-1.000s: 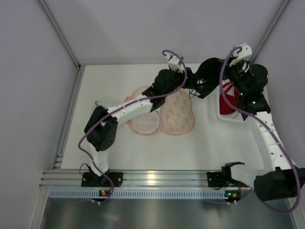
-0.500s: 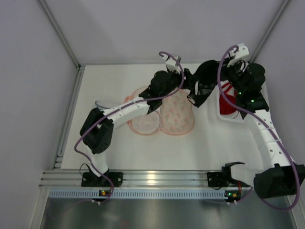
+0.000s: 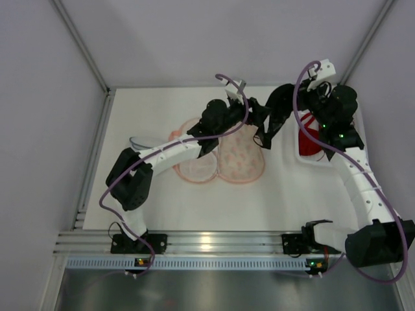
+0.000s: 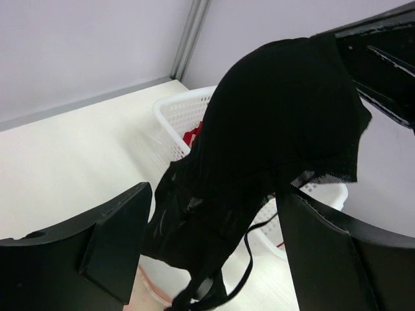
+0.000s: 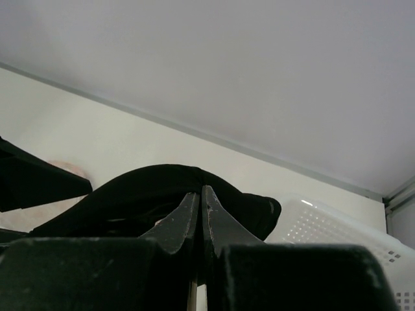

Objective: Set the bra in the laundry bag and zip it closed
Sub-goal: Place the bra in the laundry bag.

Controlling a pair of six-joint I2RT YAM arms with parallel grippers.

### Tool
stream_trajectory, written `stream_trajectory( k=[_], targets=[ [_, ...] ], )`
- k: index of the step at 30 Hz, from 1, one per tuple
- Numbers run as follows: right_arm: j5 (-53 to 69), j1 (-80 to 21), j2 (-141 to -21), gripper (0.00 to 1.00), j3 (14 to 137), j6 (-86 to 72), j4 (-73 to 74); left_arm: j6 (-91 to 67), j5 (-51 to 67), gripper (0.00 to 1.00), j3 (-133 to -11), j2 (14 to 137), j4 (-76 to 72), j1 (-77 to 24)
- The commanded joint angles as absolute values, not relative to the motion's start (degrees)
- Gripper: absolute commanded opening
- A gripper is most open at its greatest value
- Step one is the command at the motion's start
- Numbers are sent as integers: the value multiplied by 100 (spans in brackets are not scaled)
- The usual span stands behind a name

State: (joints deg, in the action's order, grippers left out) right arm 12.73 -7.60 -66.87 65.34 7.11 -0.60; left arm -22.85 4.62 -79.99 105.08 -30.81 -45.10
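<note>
The black bra [image 3: 277,110] hangs in the air, pinched at its top by my right gripper [image 5: 200,199], whose jaws are shut on the fabric [image 5: 142,188]. My left gripper [image 4: 214,249] is open, its two fingers standing wide on either side of the dangling bra [image 4: 272,123] without pressing it. A strap loop hangs low between them. In the top view the left gripper [image 3: 257,118] is just left of the bra. The pink patterned laundry bag [image 3: 230,155] lies flat and spread open on the table, below and to the left of the bra.
A white perforated basket [image 3: 321,152] with a red garment [image 3: 310,136] in it stands at the right, under my right arm. It also shows in the left wrist view, the basket [image 4: 185,113] behind the bra. Grey walls enclose the table's back and sides.
My left gripper's jaws have spread a little wider around the bra. The left arm's wrist has hardly shifted, and the hanging bra has stayed almost in place with the right gripper.
</note>
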Motion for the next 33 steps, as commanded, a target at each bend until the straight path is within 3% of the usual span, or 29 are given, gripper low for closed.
stream_trajectory(
  k=[1,8,15,24,27,28,31,32,33],
  targets=[
    [1152,-861,-6706,0,6820,774,-193,-2197,939,83,-7841,10003,-3787,-4518],
    [1099,-870,-6803,0,6952,642,-185,-2250,1476,86,-7559,9975,-4165,-4553],
    [1195,-967,-6733,0,6908,703,-185,-2189,677,84,-7725,10134,-4175,-4562],
    [1099,-1107,-6732,0,6882,782,-123,-2496,748,82,-8033,10397,-4166,-4605],
    [1063,-1178,-6724,0,6864,835,-106,-2461,432,66,-8173,10511,-3982,-4641],
    [1037,-1213,-6698,0,6864,844,-97,-2435,178,48,-8235,10581,-3790,-4649],
    [1037,-1248,-6645,0,6856,905,-79,-2215,-428,25,-8367,10652,-3551,-4641],
    [1037,-1248,-6636,0,6864,931,-36,-2093,-552,7,-8376,10644,-3446,-4632],
    [1046,-1257,-6627,0,6856,1001,-18,-2005,-658,1,-8367,10609,-3419,-4632]
  ],
)
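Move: The bra hangs from the shut right fingers, its middle about 6 cm to the left hand's right, level fore and aft and roughly 1 cm higher; from the right hand it is 6 cm left, 2 cm back and 5 cm down. The open laundry bag lies some 11 cm left of the left hand, 3 cm back and 28 cm below. The white basket is around 33 cm right, 5 cm ahead and 26 cm below the left hand. Left hand backs some 3 cm, rises, returns forward and pinches the bra; right, still gripping, shifts 2 cm left. ##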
